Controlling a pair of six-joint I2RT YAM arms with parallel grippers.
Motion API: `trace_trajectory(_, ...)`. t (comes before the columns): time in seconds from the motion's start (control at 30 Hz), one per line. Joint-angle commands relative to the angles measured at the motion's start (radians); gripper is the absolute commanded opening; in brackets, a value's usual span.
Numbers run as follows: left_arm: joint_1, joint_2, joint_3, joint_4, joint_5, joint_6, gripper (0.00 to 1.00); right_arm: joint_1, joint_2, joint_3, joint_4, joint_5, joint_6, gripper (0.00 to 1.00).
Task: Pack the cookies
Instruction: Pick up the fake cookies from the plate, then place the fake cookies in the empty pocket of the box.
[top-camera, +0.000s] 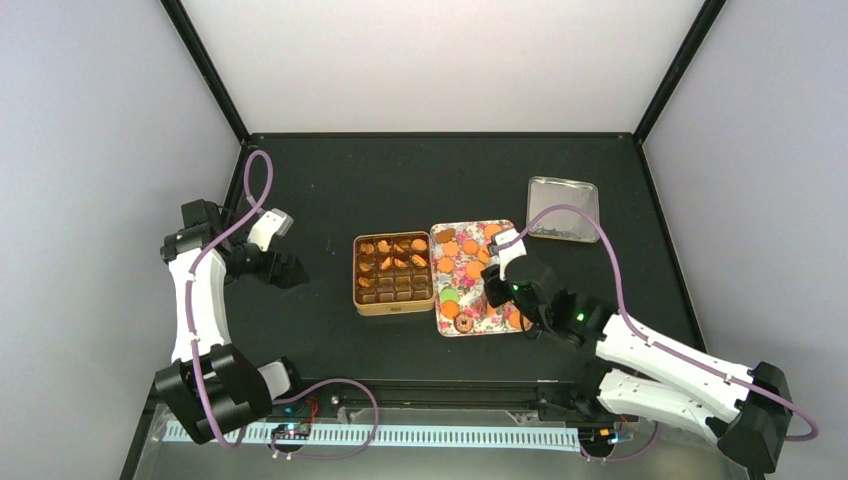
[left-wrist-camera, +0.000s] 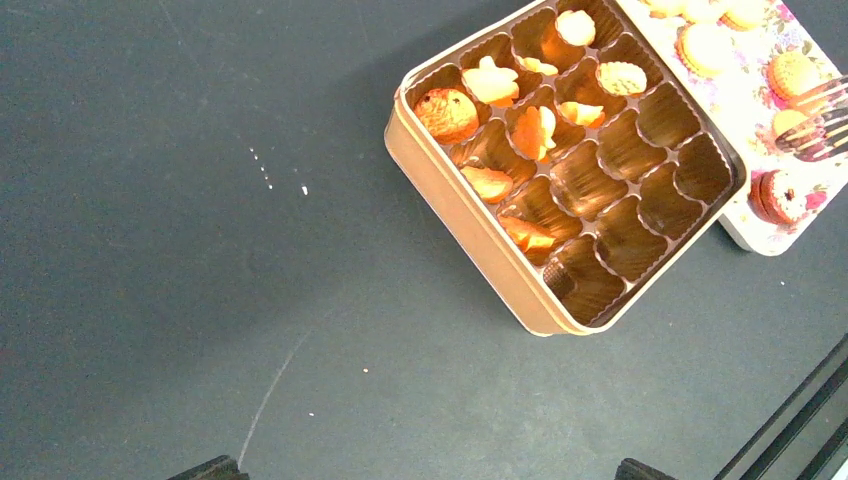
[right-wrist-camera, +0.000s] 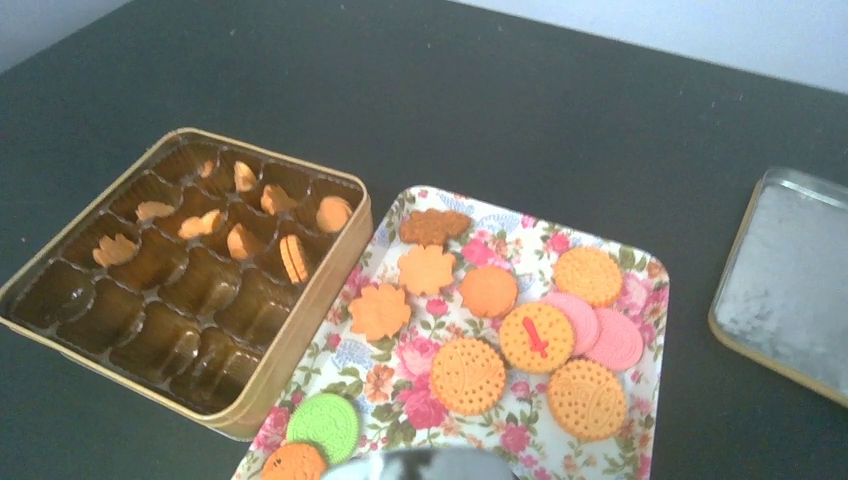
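Note:
The cookies (right-wrist-camera: 467, 375) lie loose on a floral tray (right-wrist-camera: 420, 350): round orange ones, pink ones (right-wrist-camera: 612, 340), a green one (right-wrist-camera: 325, 425) and a brown one (right-wrist-camera: 433, 226). A brown ring-shaped cookie (top-camera: 464, 323) sits at the tray's near edge. Several orange cookies (left-wrist-camera: 490, 82) stand in the far cups of the gold square tin (top-camera: 393, 307). My right gripper (top-camera: 497, 290) hovers over the tray's near half; only a grey blur of it (right-wrist-camera: 440, 465) shows in its own view, so its state is unclear. My left gripper (top-camera: 290, 272) hangs open left of the tin, holding nothing.
A silver lid (top-camera: 563, 208) lies on the dark table behind and right of the tray. Tin and tray (top-camera: 476, 300) sit side by side, touching. The near cups of the tin (left-wrist-camera: 640, 215) are empty hollows of a brown plastic insert.

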Motion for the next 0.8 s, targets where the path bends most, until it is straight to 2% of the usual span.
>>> trace_trajectory(0.0, 0.006, -0.002, 0.034, -0.004, 0.017, 0.014, 0.99, 0.0, -0.005, 0.119, -0.013, 0.039, -0.056, 0.06)
trace_trajectory(0.23, 0.007, -0.003, 0.022, -0.002, 0.011, 0.007, 0.99, 0.001, 0.124, 0.329, 0.022, -0.083, -0.118, 0.06)
trace_trajectory(0.47, 0.007, 0.001, 0.026, -0.003, -0.007, -0.004, 0.99, 0.019, 0.445, 0.558, 0.129, -0.275, -0.122, 0.07)
trace_trajectory(0.63, 0.008, 0.001, 0.029, -0.008, -0.015, -0.004, 0.99, 0.047, 0.648, 0.709, 0.154, -0.325, -0.13, 0.07)
trace_trajectory(0.77, 0.008, 0.007, 0.032, -0.009, -0.019, -0.004, 0.99, 0.053, 0.75, 0.77, 0.168, -0.352, -0.123, 0.07)
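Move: My right hand already has the two forks squeezed on an orange cookie at the plate's near part. From that hand the open tin's middle is about 19 cm to the left and 7 cm farther out, some 16 cm below. The flowered plate's middle is about 7 cm ahead and 2 cm left, the green cookie about 4 cm ahead and 9 cm left, both some 18 cm down. From my left hand the tin is roughly 20 cm right and 5 cm ahead. With my right hand I keep the forks pinched on the cookie and lift fast, about 12 cm up, then swing left over the plate's near half to the tin, some 20 cm left and 5 cm forward in all, turning about 20 degrees counter-clockwise. Over the last stretch I sink about 4 cm towards the tin's cells. ##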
